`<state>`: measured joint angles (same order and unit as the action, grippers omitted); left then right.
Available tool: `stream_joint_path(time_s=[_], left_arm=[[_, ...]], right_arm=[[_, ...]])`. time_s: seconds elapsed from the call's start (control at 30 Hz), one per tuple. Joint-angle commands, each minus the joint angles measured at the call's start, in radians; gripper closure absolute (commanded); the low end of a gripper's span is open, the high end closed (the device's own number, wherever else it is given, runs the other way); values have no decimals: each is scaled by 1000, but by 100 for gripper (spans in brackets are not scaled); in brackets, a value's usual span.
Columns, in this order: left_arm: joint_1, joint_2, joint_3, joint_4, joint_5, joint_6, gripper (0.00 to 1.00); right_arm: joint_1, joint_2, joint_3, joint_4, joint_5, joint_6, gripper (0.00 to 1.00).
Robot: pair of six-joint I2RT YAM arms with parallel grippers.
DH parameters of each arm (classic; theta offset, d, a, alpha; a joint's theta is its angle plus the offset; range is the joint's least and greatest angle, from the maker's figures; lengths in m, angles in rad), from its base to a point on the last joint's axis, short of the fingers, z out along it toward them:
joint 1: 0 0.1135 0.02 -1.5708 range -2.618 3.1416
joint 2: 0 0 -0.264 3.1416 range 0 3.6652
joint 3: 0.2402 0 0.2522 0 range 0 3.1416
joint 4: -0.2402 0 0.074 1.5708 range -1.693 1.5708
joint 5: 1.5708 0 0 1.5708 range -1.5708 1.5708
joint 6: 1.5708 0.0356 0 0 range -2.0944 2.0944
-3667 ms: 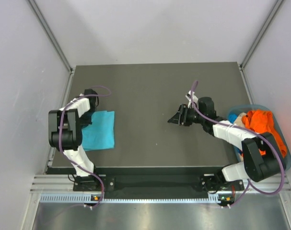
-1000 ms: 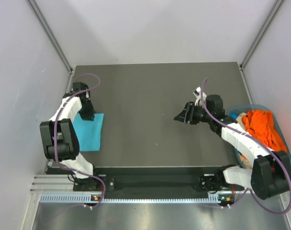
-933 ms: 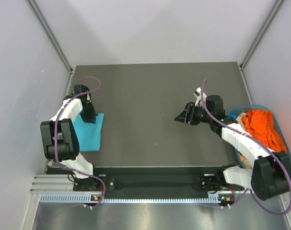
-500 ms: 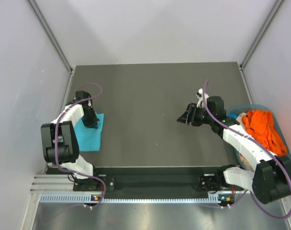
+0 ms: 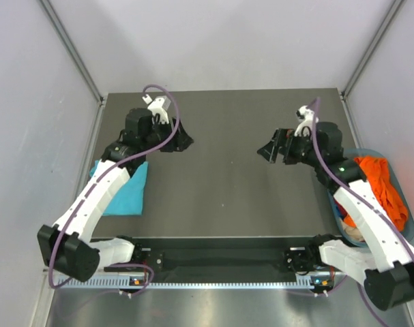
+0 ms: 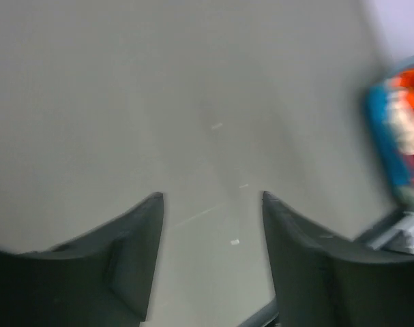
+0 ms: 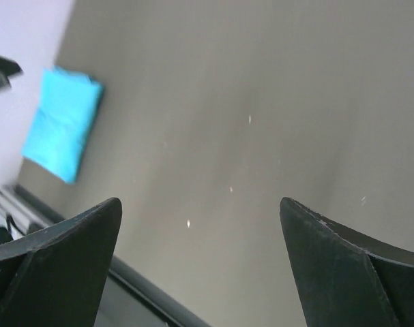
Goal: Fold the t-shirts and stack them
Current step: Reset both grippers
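Observation:
A bright turquoise t-shirt [image 5: 125,194] lies folded flat at the table's left edge, partly under my left arm; the right wrist view shows it [image 7: 62,122] far off at the upper left. My left gripper [image 5: 182,139] hangs over the back middle-left of the table, away from that shirt, open with only bare table between its fingers [image 6: 135,252]. My right gripper [image 5: 266,151] is over the right middle, jaws wide apart and empty [image 7: 200,203]. An orange t-shirt [image 5: 380,184] sits crumpled in the basket.
The blue-grey basket [image 5: 406,204] stands off the table's right edge beside my right arm, with beige cloth [image 5: 353,231] low in it; the left wrist view catches it [image 6: 387,150] at the right. Grey walls close in the dark table [image 5: 220,197].
My left gripper has let go of the turquoise shirt, opened, and swung up and right toward the back of the table. My right gripper has opened wider and drifted slightly back.

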<state>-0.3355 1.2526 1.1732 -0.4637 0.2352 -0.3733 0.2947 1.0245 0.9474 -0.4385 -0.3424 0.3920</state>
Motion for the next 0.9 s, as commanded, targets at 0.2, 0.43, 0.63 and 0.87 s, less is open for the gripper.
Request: stream_joint_path(time_s=[0.2, 0.43, 0.63, 0.87], left_arm=[[-39, -111, -46, 215, 280, -13, 1], [-45, -143, -101, 241, 300, 10, 1], [-45, -197, -127, 286, 302, -10, 1], [-45, -209, -121, 278, 313, -30, 1]], right_arm=[[-11, -179, 108, -88, 201, 19, 0], [-9, -210, 142, -135, 307, -7, 0], [-9, -219, 142, -132, 304, -10, 1], [-11, -231, 137, -131, 302, -9, 0]])
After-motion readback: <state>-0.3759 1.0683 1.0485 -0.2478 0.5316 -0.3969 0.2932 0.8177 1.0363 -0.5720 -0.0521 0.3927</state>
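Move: The folded blue t-shirt lies behind and to the left of the left hand, some 14 cm back, 19 cm to its left and about 22 cm below. From the right hand the same shirt is about 9 cm back, 37 cm to the left and 21 cm below. The laundry basket stands some 30 cm to the right hand's right, 11 cm back and roughly 15 cm lower. Nothing is held. Up, back and to its right, some 5 cm each way, the empty left hand draws off over bare table, farther from the folded shirt, dipping a little midway, while its half-open fingers spread wide. The right hand quickly rises about 6 cm and goes about as far right, fingers still wide open, then settles. Both swing some 15 degrees clockwise and tip up about 10. ##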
